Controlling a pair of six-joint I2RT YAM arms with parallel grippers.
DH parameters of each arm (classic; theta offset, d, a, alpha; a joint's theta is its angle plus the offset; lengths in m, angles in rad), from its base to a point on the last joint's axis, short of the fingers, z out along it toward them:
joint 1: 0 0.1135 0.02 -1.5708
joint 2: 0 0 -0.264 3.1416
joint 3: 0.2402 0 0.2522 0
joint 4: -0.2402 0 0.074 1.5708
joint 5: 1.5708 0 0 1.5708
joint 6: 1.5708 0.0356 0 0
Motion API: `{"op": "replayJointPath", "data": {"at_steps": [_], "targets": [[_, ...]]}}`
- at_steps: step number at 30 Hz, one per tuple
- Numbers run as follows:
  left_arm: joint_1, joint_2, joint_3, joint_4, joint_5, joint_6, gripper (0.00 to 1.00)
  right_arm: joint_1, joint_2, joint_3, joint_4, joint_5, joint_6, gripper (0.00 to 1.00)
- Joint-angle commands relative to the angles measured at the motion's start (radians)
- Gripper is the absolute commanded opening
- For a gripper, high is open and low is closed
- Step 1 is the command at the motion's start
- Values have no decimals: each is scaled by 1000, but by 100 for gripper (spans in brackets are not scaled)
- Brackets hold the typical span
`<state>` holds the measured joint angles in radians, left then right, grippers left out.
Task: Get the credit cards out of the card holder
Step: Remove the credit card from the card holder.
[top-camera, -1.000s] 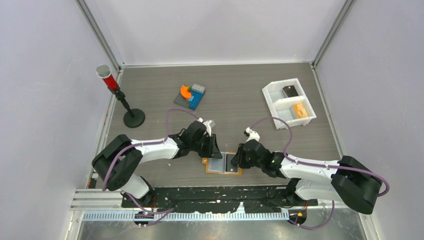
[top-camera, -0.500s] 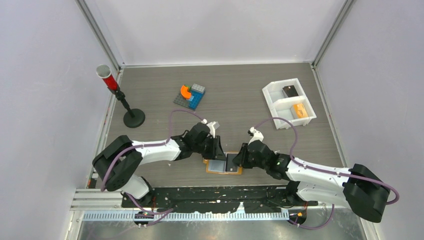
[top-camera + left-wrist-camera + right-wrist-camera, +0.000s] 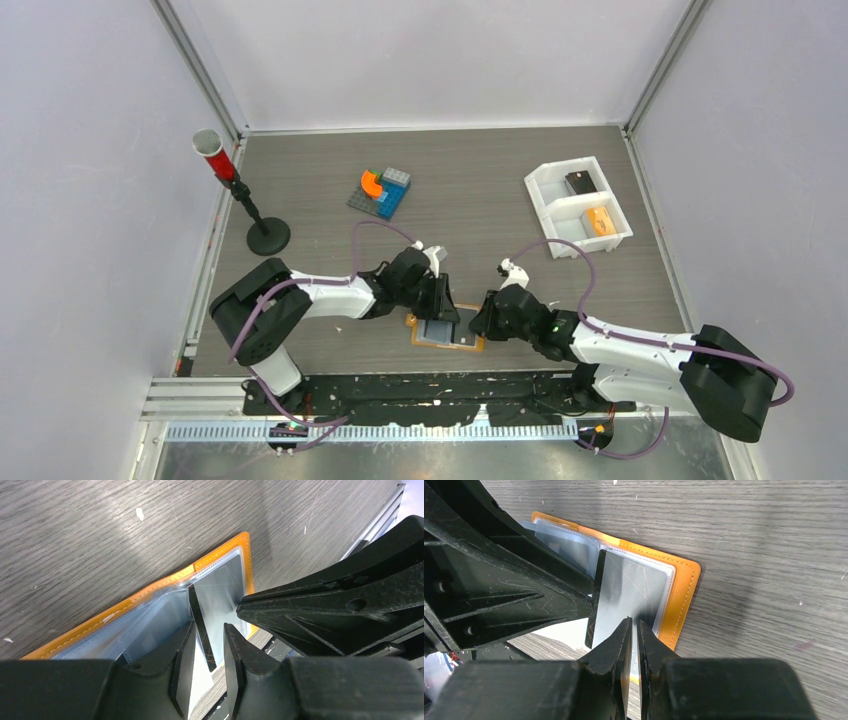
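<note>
The card holder (image 3: 445,333) lies open on the table near the front edge, tan-orange with clear sleeves (image 3: 150,592) (image 3: 681,595). A grey credit card (image 3: 634,587) sticks out of its right-hand sleeve and is tilted up. My right gripper (image 3: 482,318) (image 3: 634,621) is shut, its tips on top of this card's sleeve. From the left wrist the same card (image 3: 200,625) shows edge-on as a dark strip. My left gripper (image 3: 441,305) (image 3: 209,627) is open, its fingers either side of that strip with a gap showing. The two grippers are close together over the holder.
A white two-compartment tray (image 3: 577,208) at the back right holds a dark item and an orange block. Toy bricks (image 3: 381,190) sit at the back centre. A red cup on a black stand (image 3: 240,195) is at the left. The metal front rail (image 3: 400,400) runs just in front of the holder.
My left gripper has moved right and down onto the holder. The right gripper has shifted slightly right, staying on the holder's right half.
</note>
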<state>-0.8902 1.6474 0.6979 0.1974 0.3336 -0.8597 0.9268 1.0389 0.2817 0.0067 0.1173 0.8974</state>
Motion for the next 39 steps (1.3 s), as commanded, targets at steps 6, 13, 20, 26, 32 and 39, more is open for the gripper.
{"op": "replayJointPath", "data": {"at_steps": [6,13,20,26,32,39], "targets": [[-22,-17,38,-119,-114,66,30,-5,1,-29,-11,37,6,16],[-24,11,31,-54,-46,19,30,-5,0,-28,-11,38,3,16],[-25,-19,11,6,-5,-27,20,-5,-17,-48,-11,42,11,16],[-24,-22,10,50,35,-64,16,-5,-15,-57,21,40,14,16],[-24,-18,15,60,51,-76,7,-5,-17,-56,22,33,15,16],[-21,-56,5,35,32,-78,0,-6,-30,-52,-23,46,13,17]]}}
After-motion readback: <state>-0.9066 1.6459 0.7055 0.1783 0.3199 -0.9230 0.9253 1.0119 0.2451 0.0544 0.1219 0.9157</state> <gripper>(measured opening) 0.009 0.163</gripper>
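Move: Just right of the left fingers, about 3 cm off and 1 cm back, lies the middle of the card in the holder's right page, a centimetre lower; its dark exposed edge stands between the open tips. The card holder's left page is some 4 cm left and 1 cm back. The right fingertips rest about 4 cm to the left hand's right, 1 cm back. From the right hand, the card's middle is about 1 cm left and 1 cm below. Closing from roughly a third open to fully shut, the left fingers pinch the card's dark edge near the fold of the holder; the hand first stays almost in place, then eases back by about half a centimetre, its wrist barely turning. The right hand holds still, its nearly shut fingertips keeping the right page down. ##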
